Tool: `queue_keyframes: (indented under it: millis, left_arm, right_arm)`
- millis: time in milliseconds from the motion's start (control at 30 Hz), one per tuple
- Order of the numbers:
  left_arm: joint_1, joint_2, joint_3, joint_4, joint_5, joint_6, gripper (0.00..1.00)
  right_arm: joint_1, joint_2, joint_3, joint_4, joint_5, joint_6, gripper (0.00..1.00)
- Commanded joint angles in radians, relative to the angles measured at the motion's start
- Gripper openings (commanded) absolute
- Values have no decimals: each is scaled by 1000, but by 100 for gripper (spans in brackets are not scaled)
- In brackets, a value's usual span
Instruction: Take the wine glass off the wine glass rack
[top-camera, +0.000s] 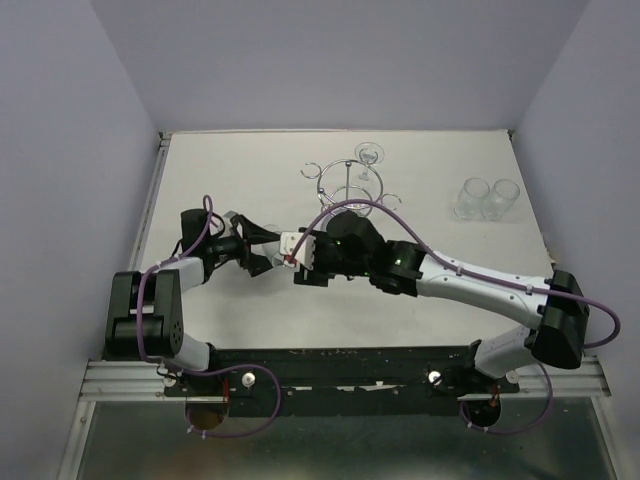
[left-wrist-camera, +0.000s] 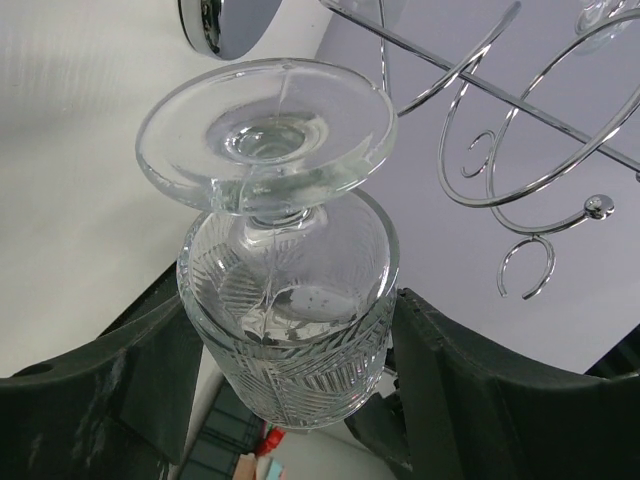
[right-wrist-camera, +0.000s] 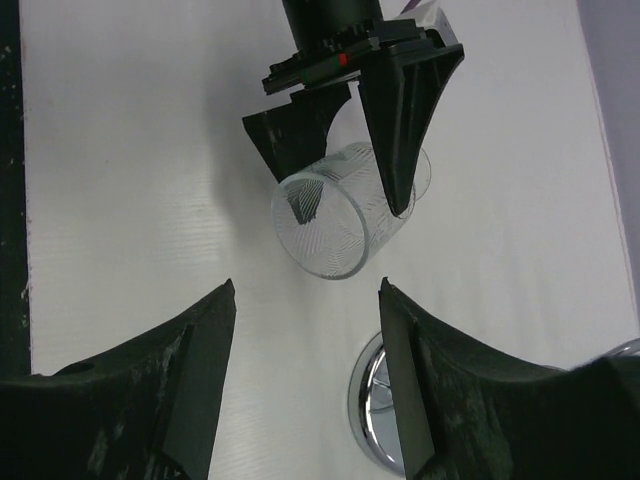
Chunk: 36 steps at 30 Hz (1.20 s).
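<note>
The wine glass (left-wrist-camera: 290, 340) is a cut-pattern clear glass lying between the dark fingers of my left gripper (left-wrist-camera: 290, 300), which is shut on its bowl. Its round foot (left-wrist-camera: 265, 130) points away toward the wine glass rack (left-wrist-camera: 520, 150), and the glass is clear of the chrome hoop. In the right wrist view the wine glass (right-wrist-camera: 335, 225) shows held above the white table by the left gripper (right-wrist-camera: 340, 195). My right gripper (right-wrist-camera: 306, 290) stands open just short of the glass rim, nothing between its fingers. From above, the left gripper (top-camera: 258, 250) and right gripper (top-camera: 288, 260) meet nose to nose in front of the rack (top-camera: 345, 185).
Another wine glass (top-camera: 370, 155) hangs at the rack's far side. Two clear glasses (top-camera: 485, 198) stand on the table at the right. The rack's shiny round base (right-wrist-camera: 375, 410) lies close beside my right finger. Purple walls close the table's sides and back.
</note>
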Motion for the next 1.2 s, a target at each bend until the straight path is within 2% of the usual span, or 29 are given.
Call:
queue_keyframes:
  millis: [0,133,433,733,833,1000,1133,1167]
  left_arm:
    - [5,-26,21,-49,79,-41,0]
    - [15,-72,31,-181,88,24,0]
    - [53,-176,-9,-191,117,31,0]
    - [74,-206,-20,-177,116,24,0]
    - [82,-213,-21,-180,114,22,0]
    - [102,-221,-23,-200,108,28,0]
    - [114,-221,-14,-200,103,25,0]
    - [117,-221,-12,-203,102,25,0]
  right_arm:
    - [38,62,-9,168,234,202,65]
    - [48,107,-11,191,326,261,62]
    - [79,184,0,225,400,285,62]
    - [94,239,35,328,501,261,61]
    - [93,248,28,357,518,255,58]
    - [94,259,29,398,506,272,47]
    - [98,303,72,423,507,273,45]
    - [99,317,87,425,504,272,42]
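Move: The left hand already holds the wine glass between its fingers; the glass's middle sits about 1 cm ahead and 1 cm to the right of it, level. From the right hand that glass lies some 7 cm ahead, 6 cm to the left and 6 cm lower, its open rim facing this hand. The rack stands about 16 cm ahead and 10 cm right of the right hand, its middle some 3 cm lower. Right hand reaches about 8 cm forward-left-down, turning clockwise, partly closing at the glass rim; left keeps hold, rising 3 cm. ##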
